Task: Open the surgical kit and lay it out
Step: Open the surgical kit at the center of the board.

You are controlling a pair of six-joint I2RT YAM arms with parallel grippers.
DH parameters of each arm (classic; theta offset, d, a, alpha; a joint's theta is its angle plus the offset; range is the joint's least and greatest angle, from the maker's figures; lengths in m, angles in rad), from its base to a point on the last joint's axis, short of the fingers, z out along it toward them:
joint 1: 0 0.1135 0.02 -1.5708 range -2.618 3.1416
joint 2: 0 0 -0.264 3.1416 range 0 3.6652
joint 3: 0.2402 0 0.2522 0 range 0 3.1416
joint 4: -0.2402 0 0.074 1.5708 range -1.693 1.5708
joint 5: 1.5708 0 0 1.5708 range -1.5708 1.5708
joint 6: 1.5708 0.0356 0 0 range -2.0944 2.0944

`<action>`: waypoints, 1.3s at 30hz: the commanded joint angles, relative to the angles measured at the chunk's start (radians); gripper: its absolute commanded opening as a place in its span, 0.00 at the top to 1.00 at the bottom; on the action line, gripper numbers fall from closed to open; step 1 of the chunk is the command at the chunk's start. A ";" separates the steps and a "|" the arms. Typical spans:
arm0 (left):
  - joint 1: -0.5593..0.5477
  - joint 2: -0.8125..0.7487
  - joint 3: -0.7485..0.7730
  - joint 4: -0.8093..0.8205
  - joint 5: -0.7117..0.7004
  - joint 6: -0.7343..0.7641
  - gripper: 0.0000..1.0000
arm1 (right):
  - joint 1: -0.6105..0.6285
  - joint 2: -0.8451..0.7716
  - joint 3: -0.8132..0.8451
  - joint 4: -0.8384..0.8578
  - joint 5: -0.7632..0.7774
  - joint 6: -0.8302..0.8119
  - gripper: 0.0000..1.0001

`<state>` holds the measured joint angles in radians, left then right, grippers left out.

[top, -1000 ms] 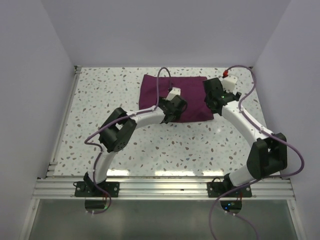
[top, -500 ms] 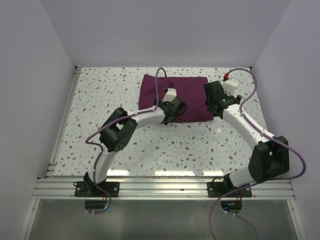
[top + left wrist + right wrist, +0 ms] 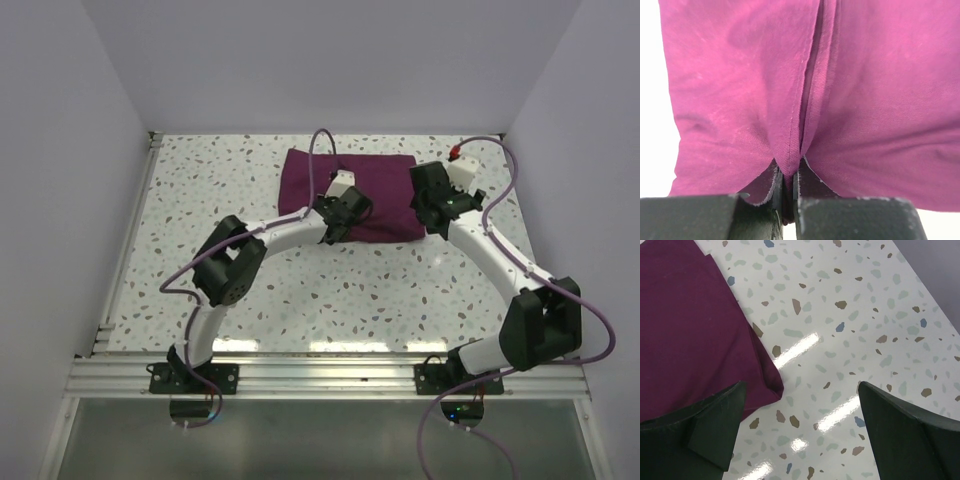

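The surgical kit is a folded dark magenta-purple cloth wrap (image 3: 362,190) lying on the far middle of the table. The steel tray and the instruments are hidden. My left gripper (image 3: 340,222) is at the wrap's near edge, shut on a pinched fold of the cloth (image 3: 795,150), which rises between its jaws. My right gripper (image 3: 432,215) is open and empty over the wrap's near right corner (image 3: 771,385); its left finger (image 3: 705,425) is above the cloth, its right finger (image 3: 910,430) above bare table.
The speckled white table (image 3: 300,280) is walled on three sides. A metal rail (image 3: 330,375) runs along the near edge by the arm bases. Purple cables loop over both arms.
My left gripper has shifted slightly toward the far side at the wrap's near edge, still holding the fold. My right gripper has moved a little away from me and to the right, beside the wrap's right corner.
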<state>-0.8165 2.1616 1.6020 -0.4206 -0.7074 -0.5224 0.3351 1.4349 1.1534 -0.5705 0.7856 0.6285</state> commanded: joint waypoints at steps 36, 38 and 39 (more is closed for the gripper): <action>0.691 -0.606 -0.725 0.316 0.284 -0.306 0.35 | 0.002 0.182 0.072 0.101 -0.088 -0.070 0.02; 0.692 -0.562 -0.674 0.280 0.284 -0.307 0.13 | 0.002 0.226 0.107 0.087 -0.094 -0.075 0.02; 0.692 -0.562 -0.657 0.261 0.280 -0.307 0.13 | 0.002 0.226 0.108 0.084 -0.098 -0.075 0.01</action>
<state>-0.0818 1.5772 0.9001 -0.1818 -0.4648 -0.8009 0.3355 1.6356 1.2018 -0.5026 0.7033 0.5671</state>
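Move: The left hand, some 3 cm over the board, already pinches the near edge of the surgical kit's loose layer. It is to go to the bare board about 31 cm to the left and 2 cm back. The kit's near left corner lies roughly 14 cm left and 1 cm back, its near right corner 18 cm right and 1 cm back. From the open right hand, the pinched edge is about 19 cm left, 4 cm ahead and 14 cm lower. Upward first, the left hand raises the pinched layer about 6.5 cm, eases its fingers partly open, shuts them again and sinks most of the way back. Then it sweeps fast some 30 cm left, low over the board, turning roughly 45 degrees counter-clockwise, and opens to let the cloth go. The right hand, staying open, sinks about 5 cm while edging forward and left. ##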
